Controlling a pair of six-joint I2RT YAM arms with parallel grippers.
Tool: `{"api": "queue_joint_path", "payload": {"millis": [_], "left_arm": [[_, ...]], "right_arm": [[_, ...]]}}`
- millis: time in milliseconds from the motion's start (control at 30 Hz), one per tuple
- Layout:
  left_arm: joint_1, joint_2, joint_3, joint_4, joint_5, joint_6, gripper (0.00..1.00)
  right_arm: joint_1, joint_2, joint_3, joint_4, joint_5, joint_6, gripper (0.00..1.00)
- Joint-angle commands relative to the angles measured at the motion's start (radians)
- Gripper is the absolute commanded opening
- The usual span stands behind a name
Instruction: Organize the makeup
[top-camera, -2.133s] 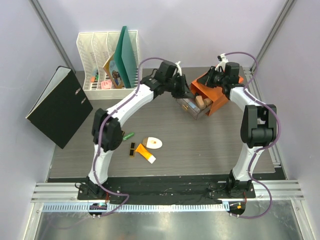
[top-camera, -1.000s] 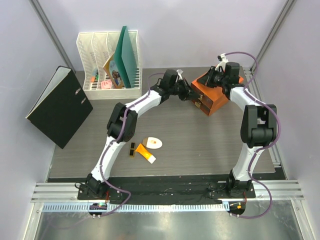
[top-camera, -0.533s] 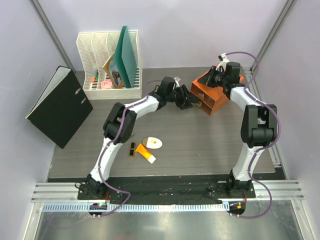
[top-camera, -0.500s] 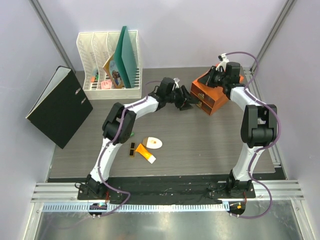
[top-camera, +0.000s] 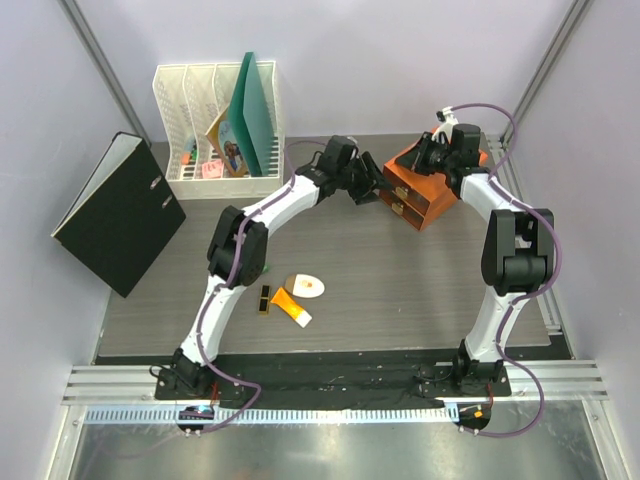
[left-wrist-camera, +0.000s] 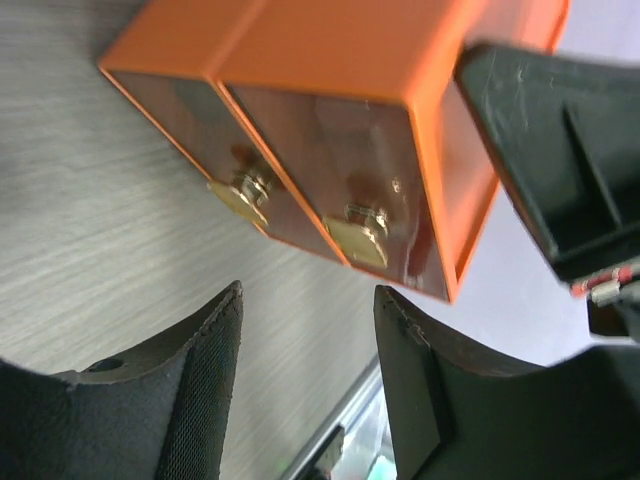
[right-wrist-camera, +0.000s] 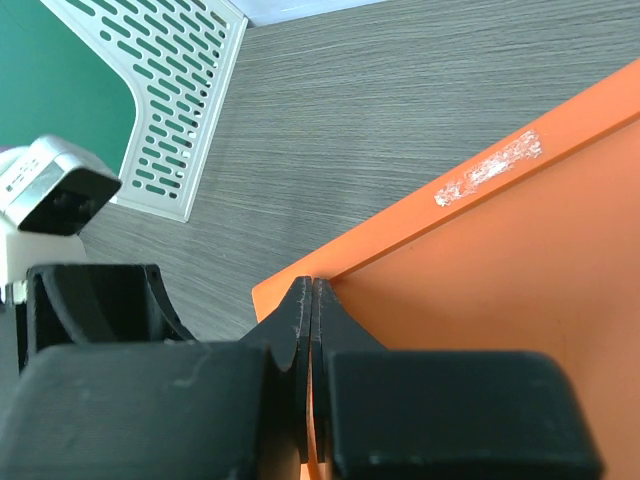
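Note:
The orange drawer box (top-camera: 428, 192) stands at the back right with both drawers (left-wrist-camera: 330, 190) pushed in and their gold knobs (left-wrist-camera: 358, 236) facing my left gripper (left-wrist-camera: 310, 295). That gripper (top-camera: 372, 188) hovers open just in front of the box, holding nothing. My right gripper (right-wrist-camera: 312, 285) is shut and rests on the box's top (right-wrist-camera: 500, 300) at its edge (top-camera: 432, 156). Loose makeup lies on the table: a white oval compact (top-camera: 305, 286), an orange white-capped tube (top-camera: 291, 307) and a black-gold lipstick (top-camera: 264, 299). A sliver of green tube (top-camera: 262, 268) peeks from behind my left arm.
A white file rack (top-camera: 215, 125) with a green folder stands at the back left, also seen in the right wrist view (right-wrist-camera: 150, 100). A black binder (top-camera: 120, 212) leans at the left edge. My left arm (top-camera: 270, 210) stretches across the table's middle.
The drawer that stood open with bottles inside has been pushed shut. My left gripper has since opened and drawn a little back from the box front. The right gripper has stayed put.

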Motion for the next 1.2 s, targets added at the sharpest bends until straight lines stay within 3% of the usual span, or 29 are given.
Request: {"api": "queue_joint_path", "payload": {"millis": [0, 233, 500, 1167], "left_arm": [[-0.013, 0.052, 0.097, -0.151, -0.113, -0.015, 0.55], [-0.03, 0.081, 0.119, -0.238, -0.183, -0.088, 0.52], [-0.044, 0.159, 0.202, -0.222, -0.147, -0.137, 0.54], [-0.064, 0.231, 0.241, -0.03, -0.094, -0.234, 0.55]], "right_arm": [[0.009, 0.154, -0.108, -0.445, 0.096, -0.074, 0.01], [0.009, 0.154, -0.108, -0.445, 0.095, -0.073, 0.01], [0.007, 0.156, -0.108, -0.445, 0.093, -0.073, 0.01], [0.004, 0.153, -0.11, -0.442, 0.092, -0.073, 0.01]]}}
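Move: The left hand, open, goes for the lower drawer's knob, about 6 cm to its right, 1 cm ahead and 8 cm below. The upper drawer's knob sits some 5 cm straight above that one. The drawer box itself has its middle roughly 14 cm to the left hand's right, 4 cm farther out and 6 cm lower. From the right hand, the lower knob lies about 6 cm back, 2 cm left and 9 cm below. The right hand's shut fingertips keep resting on the box top near its left corner, without moving, while the left hand sinks about 8 cm beside the drawer fronts, from upper-knob to lower-knob level. It then eases some 3 cm right, rising slightly, towards the lower knob. Its wrist turns roughly 15 degrees so the fingers tip down more steeply, and they stay open. ##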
